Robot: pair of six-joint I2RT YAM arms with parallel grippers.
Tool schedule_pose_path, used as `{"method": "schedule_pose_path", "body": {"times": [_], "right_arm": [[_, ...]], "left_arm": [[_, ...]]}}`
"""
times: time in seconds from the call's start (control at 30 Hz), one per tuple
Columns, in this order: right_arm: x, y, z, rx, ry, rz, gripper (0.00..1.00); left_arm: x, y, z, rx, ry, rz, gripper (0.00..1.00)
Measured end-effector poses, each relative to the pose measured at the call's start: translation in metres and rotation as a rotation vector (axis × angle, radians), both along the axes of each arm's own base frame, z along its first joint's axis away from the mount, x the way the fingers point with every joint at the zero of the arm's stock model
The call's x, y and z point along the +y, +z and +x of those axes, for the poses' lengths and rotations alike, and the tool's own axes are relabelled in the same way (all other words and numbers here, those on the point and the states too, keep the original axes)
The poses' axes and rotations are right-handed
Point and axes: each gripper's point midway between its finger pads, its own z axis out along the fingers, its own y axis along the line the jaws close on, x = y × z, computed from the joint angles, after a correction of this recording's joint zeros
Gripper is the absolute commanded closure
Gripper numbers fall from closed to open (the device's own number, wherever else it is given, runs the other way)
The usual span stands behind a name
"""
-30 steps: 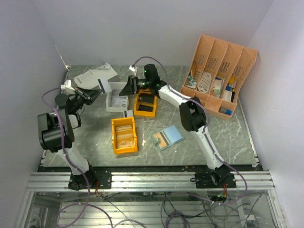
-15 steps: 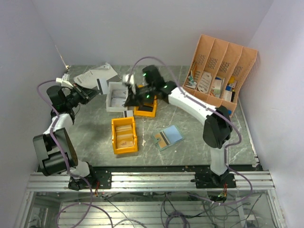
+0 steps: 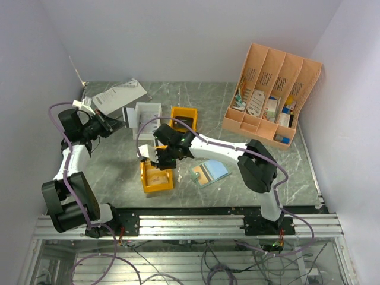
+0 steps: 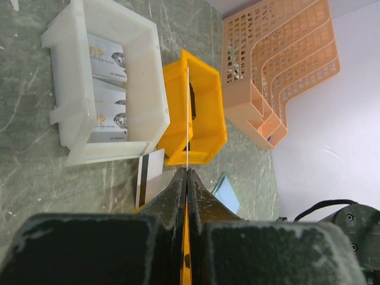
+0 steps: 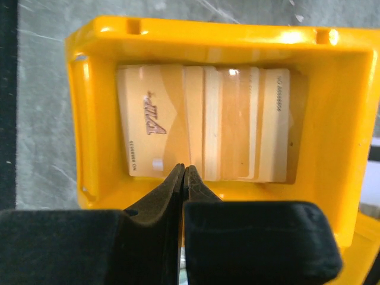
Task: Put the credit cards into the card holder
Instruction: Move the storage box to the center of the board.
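The card holder [image 3: 209, 172] lies open on the table, light blue inside, right of the near yellow bin [image 3: 146, 181]; it also shows in the left wrist view [image 4: 225, 193]. That bin holds several gold cards [image 5: 202, 130]. My right gripper [image 3: 159, 159] hangs over it, jaws shut with nothing seen between them, tips [image 5: 185, 168] just above the cards' near edge. My left gripper [image 3: 116, 123] is at the far left, shut on a white card [image 3: 127, 116], which is seen edge-on in the left wrist view [image 4: 187, 119]. A card with a black stripe [image 4: 148, 178] stands by the near bin.
A white bin [image 3: 147, 116] with printed cards [image 4: 107, 59] and a second yellow bin [image 3: 183, 122] sit behind the near one. A peach desk organiser [image 3: 273, 95] stands at the back right. A paper sheet [image 3: 119, 94] lies at the back left.
My right gripper has swung from the far yellow bin forward to above the near yellow bin. My left gripper has drawn back left a little, still holding its card.
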Motion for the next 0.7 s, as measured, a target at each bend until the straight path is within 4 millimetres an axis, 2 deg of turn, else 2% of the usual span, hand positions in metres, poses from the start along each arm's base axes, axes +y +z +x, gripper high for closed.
{"method": "schedule_pose_path", "body": {"times": [0.13, 0.27, 0.37, 0.57, 0.7], "right_arm": [[-0.008, -0.006, 0.011, -0.052, -0.038, -0.037, 1.00], [-0.029, -0.019, 0.012, -0.073, -0.069, -0.101, 1.00], [-0.041, -0.022, 0.016, -0.069, -0.091, -0.122, 1.00], [-0.060, -0.010, 0.045, -0.077, -0.172, -0.111, 1.00], [-0.073, 0.005, 0.061, -0.059, -0.210, -0.075, 0.95]], "left_arm": [[0.000, 0.001, -0.002, -0.005, -0.003, 0.009, 0.93], [0.000, 0.001, -0.002, -0.003, -0.003, 0.008, 0.93], [0.000, 0.000, -0.002, -0.002, -0.003, 0.007, 0.93], [-0.002, -0.001, -0.004, -0.002, -0.008, -0.008, 0.93], [-0.009, 0.001, -0.004, -0.010, -0.025, -0.024, 0.93]]}}
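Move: The storage box with the tan cards lies around the right hand's closed fingertips, its middle about 4 cm to their left, level fore and aft and some 3 cm lower. From the right hand, the second orange box stands about 17 cm ahead and 7 cm right, the white box some 19 cm ahead and 7 cm left, the open card holder about 18 cm right and 2 cm back. From the left hand, the storage box is roughly 15 cm back, 12 cm right and 17 cm below. Rightward and slightly down at first, the right hand draws its shut fingertips against the inside of the storage box's right wall, dragging the box towards the board's middle. Then it swings forward as well as right and rises again, having gone about 7 cm right and 6 cm forward, while the hand turns some 10 degrees clockwise. ##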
